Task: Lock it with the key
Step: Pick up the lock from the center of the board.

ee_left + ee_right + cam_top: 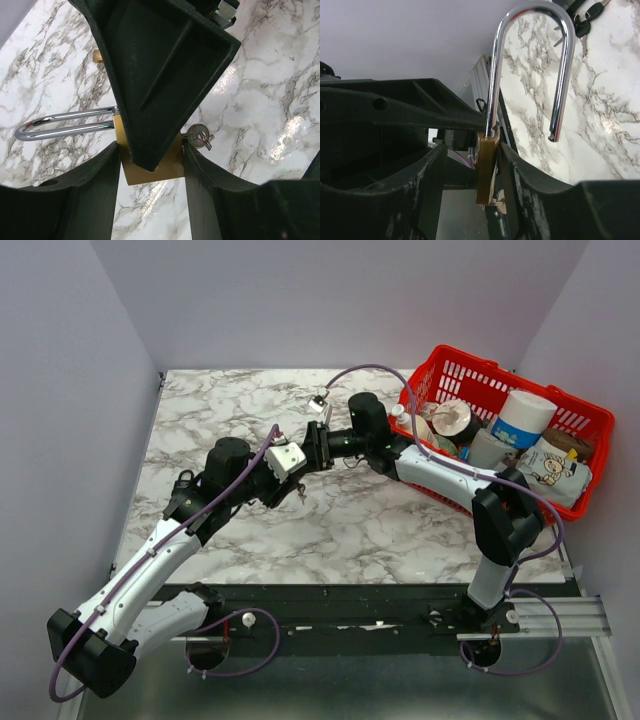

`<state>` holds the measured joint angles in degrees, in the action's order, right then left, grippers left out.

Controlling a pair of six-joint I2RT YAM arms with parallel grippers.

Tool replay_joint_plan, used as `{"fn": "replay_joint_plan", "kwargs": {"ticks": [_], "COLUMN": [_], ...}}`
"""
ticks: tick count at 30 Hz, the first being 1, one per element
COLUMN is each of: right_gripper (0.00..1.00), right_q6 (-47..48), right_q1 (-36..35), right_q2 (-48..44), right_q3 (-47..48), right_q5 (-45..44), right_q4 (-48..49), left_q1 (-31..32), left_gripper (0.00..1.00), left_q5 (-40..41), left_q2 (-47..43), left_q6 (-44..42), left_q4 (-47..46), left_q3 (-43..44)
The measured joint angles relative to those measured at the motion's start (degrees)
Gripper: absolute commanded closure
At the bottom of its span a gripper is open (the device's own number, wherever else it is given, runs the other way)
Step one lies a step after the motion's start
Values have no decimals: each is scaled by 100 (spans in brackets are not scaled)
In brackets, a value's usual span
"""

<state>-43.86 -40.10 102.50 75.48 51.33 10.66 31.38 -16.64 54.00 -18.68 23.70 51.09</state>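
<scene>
A brass padlock (150, 172) is held above the marble table (230, 400), where the two arms meet. My left gripper (151, 152) is shut on its body, one finger on each narrow side. Its chrome shackle (530, 15) is open, one leg hanging free of the body. A key (199, 136) on a ring sticks out of the body's end. My right gripper (472, 150) is open around the padlock's (486, 165) flat faces: one finger (512, 170) touches it, the other stands apart. In the top view, the left gripper (298, 478) and right gripper (312, 455) hide the padlock.
A red basket (500, 375) holding several packages and cups stands at the table's back right, beside the right arm. A spare bunch of black-headed keys (584, 22) lies on the marble beyond the shackle. Grey walls close in the left, back and right.
</scene>
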Motion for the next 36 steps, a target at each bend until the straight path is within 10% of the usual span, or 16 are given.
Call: {"fn": "replay_joint_plan", "kwargs": {"ticks": [10, 14, 24, 36], "right_gripper": [63, 99, 99, 99], "right_q6": [166, 240, 339, 435], "right_q1": [-22, -24, -35, 157], "right_q2": [0, 0, 0, -109], "right_q3": [-157, -160, -160, -251], "right_q5": [46, 37, 33, 68], "right_q4": [-133, -190, -356, -514], "left_q1": [13, 15, 17, 26], "left_gripper": [100, 100, 3, 1], "left_q5": [76, 72, -131, -234], "left_q2": [0, 0, 31, -1200], "left_q6": [-57, -103, -540, -1390], "left_q4": [-2, 0, 424, 1443], "left_q3": [0, 2, 142, -24]}}
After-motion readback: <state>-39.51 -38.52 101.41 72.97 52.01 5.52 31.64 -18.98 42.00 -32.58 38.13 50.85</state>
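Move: The brass lock, its key hanging from it, is in the left hand's shut fingers, about a centimetre ahead, to the right of and below that hand's point. The right hand's half-open fingers already straddle its body, which lies some 2 cm below the right hand's point, 1 cm back and 1 cm left. From the left hand, a small brass padlock lies on the table about 14 cm ahead and 7 cm to the right, roughly 18 cm down. Sinking about 2 cm and easing 1 cm back, the right hand closes its fingers from half open until they pinch the lock body, while the left hand keeps its hold nearly still. Only then do the left fingers open wide, let go and draw off some 5 cm back and 3 cm left, the wrist swinging about 10 degrees clockwise; the right hand shifts 1 cm to the right with its catch. ##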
